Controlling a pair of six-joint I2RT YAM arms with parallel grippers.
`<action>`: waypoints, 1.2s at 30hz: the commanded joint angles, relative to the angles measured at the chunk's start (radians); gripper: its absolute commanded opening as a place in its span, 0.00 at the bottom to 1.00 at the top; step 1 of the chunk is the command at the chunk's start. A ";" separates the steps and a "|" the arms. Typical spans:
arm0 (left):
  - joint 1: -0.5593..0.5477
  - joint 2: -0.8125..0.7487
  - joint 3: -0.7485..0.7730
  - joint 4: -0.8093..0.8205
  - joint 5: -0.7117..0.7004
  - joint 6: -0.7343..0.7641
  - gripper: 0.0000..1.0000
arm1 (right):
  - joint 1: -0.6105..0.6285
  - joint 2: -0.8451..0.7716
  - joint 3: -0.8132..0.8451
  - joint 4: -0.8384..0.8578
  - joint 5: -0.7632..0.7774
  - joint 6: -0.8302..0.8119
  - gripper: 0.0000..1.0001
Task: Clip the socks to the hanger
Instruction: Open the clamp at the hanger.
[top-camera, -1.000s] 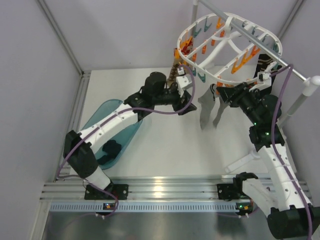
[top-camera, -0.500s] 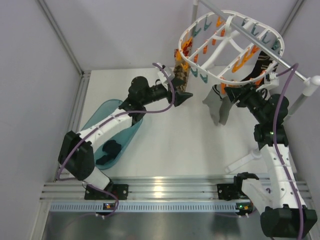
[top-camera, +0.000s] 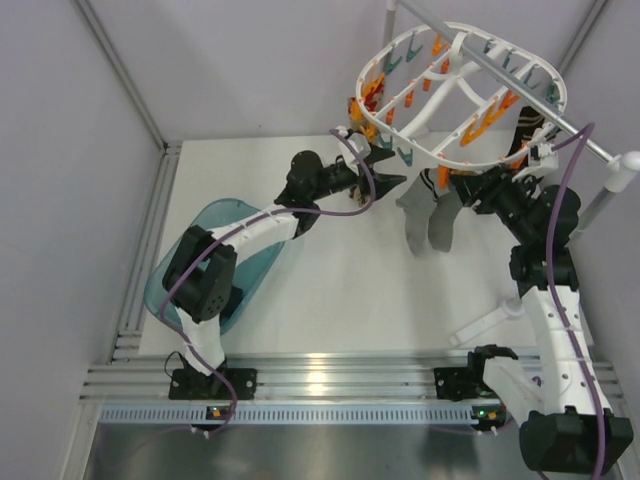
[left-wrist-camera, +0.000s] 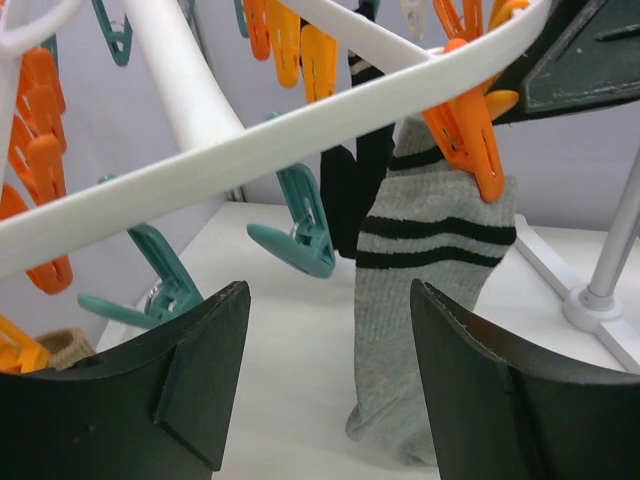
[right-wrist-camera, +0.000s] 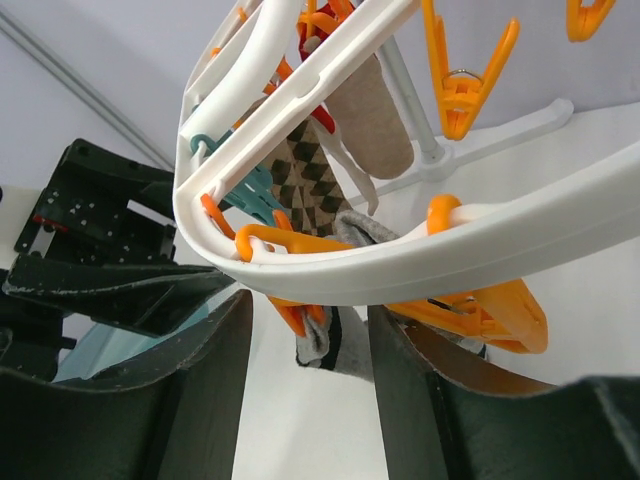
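Observation:
The white hanger (top-camera: 437, 153) hangs at the back right, ringed with orange and teal pegs. Two grey socks (top-camera: 425, 215) with black stripes dangle from its near rim. My left gripper (top-camera: 390, 181) is open just left of them. In the left wrist view nothing lies between its fingers (left-wrist-camera: 200, 370), and a grey sock (left-wrist-camera: 430, 260) hangs from an orange peg (left-wrist-camera: 470, 140) ahead. My right gripper (top-camera: 455, 188) is open under the rim. Its fingers (right-wrist-camera: 410, 400) flank an orange peg (right-wrist-camera: 300, 310) clamped on a grey sock cuff (right-wrist-camera: 335, 345). A zigzag sock (right-wrist-camera: 310, 170) hangs beyond.
The teal tub (top-camera: 195, 235) lies at the left, partly under my left arm. A metal rod (top-camera: 520, 85) carries the hanger, and its stand (top-camera: 600, 200) rises at the right with a white foot (top-camera: 490, 320) on the table. A black striped sock (top-camera: 525, 125) hangs at the far side.
My left gripper drew back to the left, then pushed right and up to the ring's near edge, jaws open. The hanger and grey socks swayed. The right gripper stayed under the rim.

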 joint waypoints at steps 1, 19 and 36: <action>-0.012 0.036 0.093 0.139 -0.016 -0.004 0.70 | -0.016 0.010 0.059 0.020 -0.017 -0.025 0.49; -0.036 0.112 0.133 0.162 -0.051 0.010 0.50 | -0.047 0.055 0.065 0.065 -0.050 -0.016 0.49; -0.079 -0.026 0.119 -0.051 -0.049 0.014 0.00 | -0.079 0.083 0.120 0.062 -0.098 -0.058 0.51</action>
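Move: The teal clamp on the hanger's near-left rim hangs about 4 cm to the left hand's right, 2 cm ahead and perhaps 1 cm above. A second teal clamp is about 5 cm ahead and 1 cm to the left. The orange clamp with the grey striped sock lies some 8 cm to the right and 1 cm back, the sock hanging about 8 cm below. For the right hand the first teal clamp is roughly 9 cm left, 3 cm ahead, about level. The left fingers close from wide open onto the hanging end of the teal clamp and pinch it, squeezing its handles. To reach it the hand goes right and forward, about 3 cm each way; while closing it draws back and edges farther right, then keeps drawing back (some 3 cm in all) and rises nearly 2 cm with the clamp gripped. The right hand, still half open by the rim, eases about 1.5 cm forward. ##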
